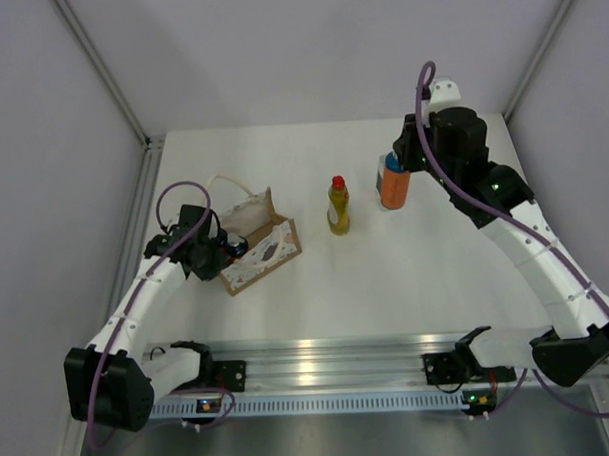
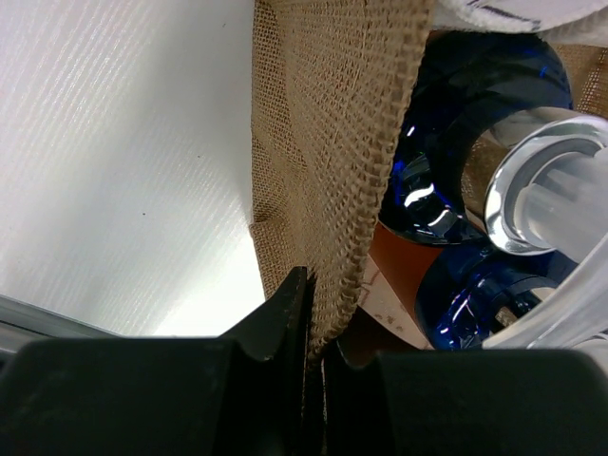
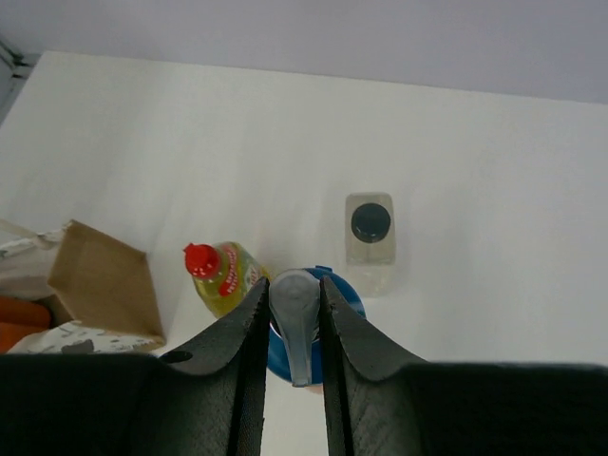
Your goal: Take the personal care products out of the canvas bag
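Note:
The tan canvas bag lies on the left of the table, its mouth facing up. That gripper is shut on the bag's woven wall. Inside the bag I see blue caps, a clear cap and an orange bottle body. A yellow bottle with a red cap stands mid-table. My right gripper is shut on the grey pump head of an orange, blue-capped bottle. A clear bottle with a dark cap stands just behind it.
The white table is walled by grey panels at the back and sides. A metal rail with the arm bases runs along the near edge. The bag's white loop handle lies behind the bag.

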Controlling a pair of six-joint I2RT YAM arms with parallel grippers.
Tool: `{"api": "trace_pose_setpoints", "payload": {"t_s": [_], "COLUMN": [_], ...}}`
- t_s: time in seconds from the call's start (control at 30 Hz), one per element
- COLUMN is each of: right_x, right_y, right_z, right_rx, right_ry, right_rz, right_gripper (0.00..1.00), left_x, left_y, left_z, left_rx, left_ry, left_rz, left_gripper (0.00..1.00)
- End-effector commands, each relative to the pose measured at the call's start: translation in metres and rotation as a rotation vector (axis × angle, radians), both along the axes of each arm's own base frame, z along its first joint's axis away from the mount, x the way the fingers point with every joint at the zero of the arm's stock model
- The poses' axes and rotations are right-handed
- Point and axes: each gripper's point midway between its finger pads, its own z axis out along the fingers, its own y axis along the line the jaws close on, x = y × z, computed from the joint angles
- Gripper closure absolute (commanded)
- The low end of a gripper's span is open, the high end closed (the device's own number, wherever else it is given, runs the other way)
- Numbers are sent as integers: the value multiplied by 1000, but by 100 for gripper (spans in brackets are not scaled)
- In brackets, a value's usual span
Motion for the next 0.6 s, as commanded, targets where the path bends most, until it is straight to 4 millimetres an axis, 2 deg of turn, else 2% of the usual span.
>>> {"api": "trace_pose_setpoints", "payload": {"t_s": [0.0,0.03,0.1,0.13,0.2,0.33,0.57], "right_x": [8,13,16,19,26,38,51], "right_y": [-18,-23,-25,-26,-28,-30,-20], "right_z": [39,21,20,0,-8,-35,-72], "right_rx": [84,63,72,47,51,35,48], "right_ry": [-169,-146,-194,-176,-186,-171,-147], "right_rz": [-50,-66,-68,-71,-78,-80,-53], "right_gripper": [100,100,100,100,100,100,100], "left_x": [0,0,-1,0,0,2,3], "left_y": [-2,-2,-3,-3,-3,-4,-8], "left_z": [4,4,4,5,6,8,10], "left_rx": [-6,-11,-12,-14,-15,-17,-39], "left_ry": [-3,-2,-2,-5,-6,-12,-12], "left_rz": [-11,-11,-12,-13,-15,-17,-14], "left_gripper": [86,86,86,86,86,86,87]}}
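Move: The right hand holds the orange bottle by its nozzle. The table spot it is being taken to lies about 36 cm below, some 3 cm ahead and 3 cm to the right. The clear bottle stands roughly 7 cm farther out than that spot, in line with it; the yellow bottle is about 11 cm to the hand's left and 4 cm ahead, both with middles some 28 cm below. From the left hand, at the bag's rim, the spot is about 12 cm ahead, 38 cm to the right and 10 cm lower. The right hand brings the orange bottle down about 13 cm towards the bare table just on the near side of the clear bottle, dropping fast at first and easing off almost to a stop in height, while it drifts some 3 cm to the right and nearly as far forward. The fingers keep their pinch on the nozzle so the bottle hangs upright beneath them, and the wrist turns only slightly, the fingertips tipping down about 5 degrees. ##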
